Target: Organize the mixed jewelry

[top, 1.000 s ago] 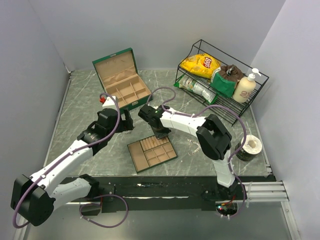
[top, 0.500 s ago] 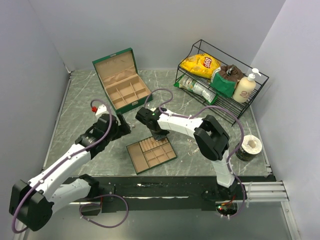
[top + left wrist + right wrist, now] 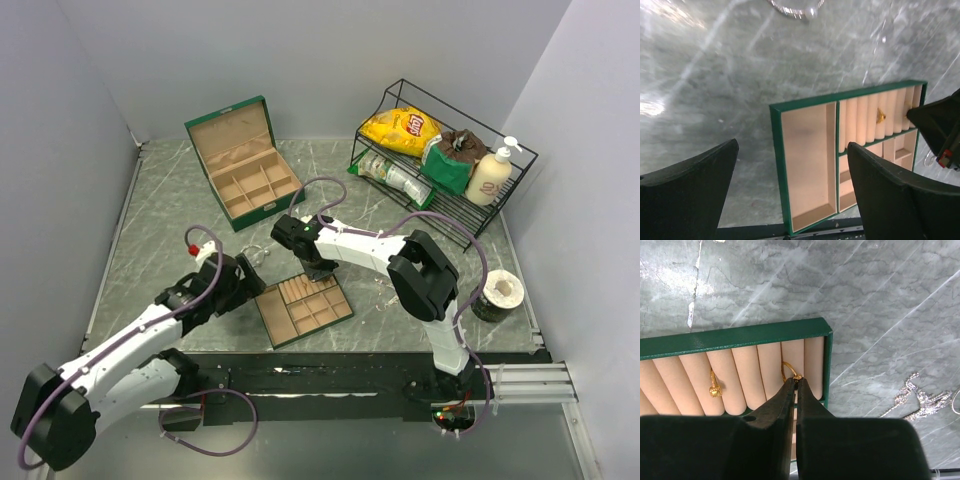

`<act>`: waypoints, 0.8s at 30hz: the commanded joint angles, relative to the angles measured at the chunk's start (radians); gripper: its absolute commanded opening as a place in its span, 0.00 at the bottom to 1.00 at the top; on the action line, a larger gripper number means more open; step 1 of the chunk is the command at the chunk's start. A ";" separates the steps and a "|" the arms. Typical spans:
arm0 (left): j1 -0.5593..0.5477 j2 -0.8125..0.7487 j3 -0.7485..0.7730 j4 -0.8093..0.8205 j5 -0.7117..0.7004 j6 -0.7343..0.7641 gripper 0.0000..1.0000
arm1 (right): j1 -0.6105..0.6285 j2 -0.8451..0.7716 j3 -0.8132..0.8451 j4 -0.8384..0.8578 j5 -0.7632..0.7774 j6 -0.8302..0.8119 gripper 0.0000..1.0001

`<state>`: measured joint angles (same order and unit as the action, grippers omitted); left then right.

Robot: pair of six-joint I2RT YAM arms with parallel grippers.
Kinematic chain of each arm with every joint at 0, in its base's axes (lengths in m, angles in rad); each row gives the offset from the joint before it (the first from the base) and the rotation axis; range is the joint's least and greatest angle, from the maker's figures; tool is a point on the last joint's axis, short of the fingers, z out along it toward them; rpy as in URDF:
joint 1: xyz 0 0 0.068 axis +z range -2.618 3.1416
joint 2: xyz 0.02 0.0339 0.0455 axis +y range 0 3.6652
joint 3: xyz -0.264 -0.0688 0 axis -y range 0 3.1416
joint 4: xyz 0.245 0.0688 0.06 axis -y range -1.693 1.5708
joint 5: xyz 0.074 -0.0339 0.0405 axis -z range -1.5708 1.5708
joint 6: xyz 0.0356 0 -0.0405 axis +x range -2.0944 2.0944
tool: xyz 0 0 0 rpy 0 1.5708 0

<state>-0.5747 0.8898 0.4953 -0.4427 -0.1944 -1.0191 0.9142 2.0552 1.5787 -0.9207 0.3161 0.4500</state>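
The flat tan divided tray (image 3: 303, 307) with a green rim lies near the table's front. My right gripper (image 3: 796, 380) is shut on a small gold ring (image 3: 788, 371) whose band sits in a slot between the tray's rolls, near the right end of the tray rim (image 3: 740, 335). A second gold ring (image 3: 714, 388) stands in a slot further left. Silvery chains (image 3: 920, 400) lie on the marble right of the tray. My left gripper (image 3: 792, 150) hangs open just off the tray's left end, holding nothing. A wire bangle (image 3: 792, 7) lies beyond it.
The open green box (image 3: 245, 165) with tan compartments stands at the back left. A black wire rack (image 3: 440, 160) with snack bags and a bottle fills the back right. A tape roll (image 3: 497, 294) sits at the right edge. Both grippers (image 3: 318, 272) crowd the tray.
My left arm has drawn back toward the near edge and now hovers at the tray's left end. The right gripper barely moved over the tray's rolls, still pinching the ring.
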 commanded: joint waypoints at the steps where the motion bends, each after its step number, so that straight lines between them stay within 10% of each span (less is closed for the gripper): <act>1: -0.043 0.061 -0.012 0.068 0.036 -0.052 0.95 | 0.015 -0.004 0.029 0.011 0.026 0.019 0.08; 24: -0.086 0.282 -0.054 0.291 0.079 -0.053 0.26 | 0.020 -0.010 0.017 0.025 0.011 0.026 0.09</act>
<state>-0.6525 1.1126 0.4065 -0.2302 -0.1444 -1.0779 0.9230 2.0552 1.5787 -0.9192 0.3351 0.4515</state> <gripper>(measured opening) 0.294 0.092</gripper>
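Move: The upper part of the tray's left wall lies about 3 cm right of the left gripper, 1 cm back and 7 cm below; the silver bracelet is some 10 cm ahead and 1 cm right, 8 cm down. The right fingertips are at a gold ring, roughly 1 cm below them, with the other gold ring about 5 cm left and 1 cm back. From the right hand, that wall lies about 13 cm left, 5 cm back and 1 cm lower. Bring the open left gripper down about 5.5 cm onto the tray's left wall, easing some 3 cm to the right and slightly back, tipping the fingers a little steeper. On the way down, close them from wide open to roughly a third, one finger inside the tray and one outside. Hold the right hand still, its nearly shut fingertips at the gold ring. ##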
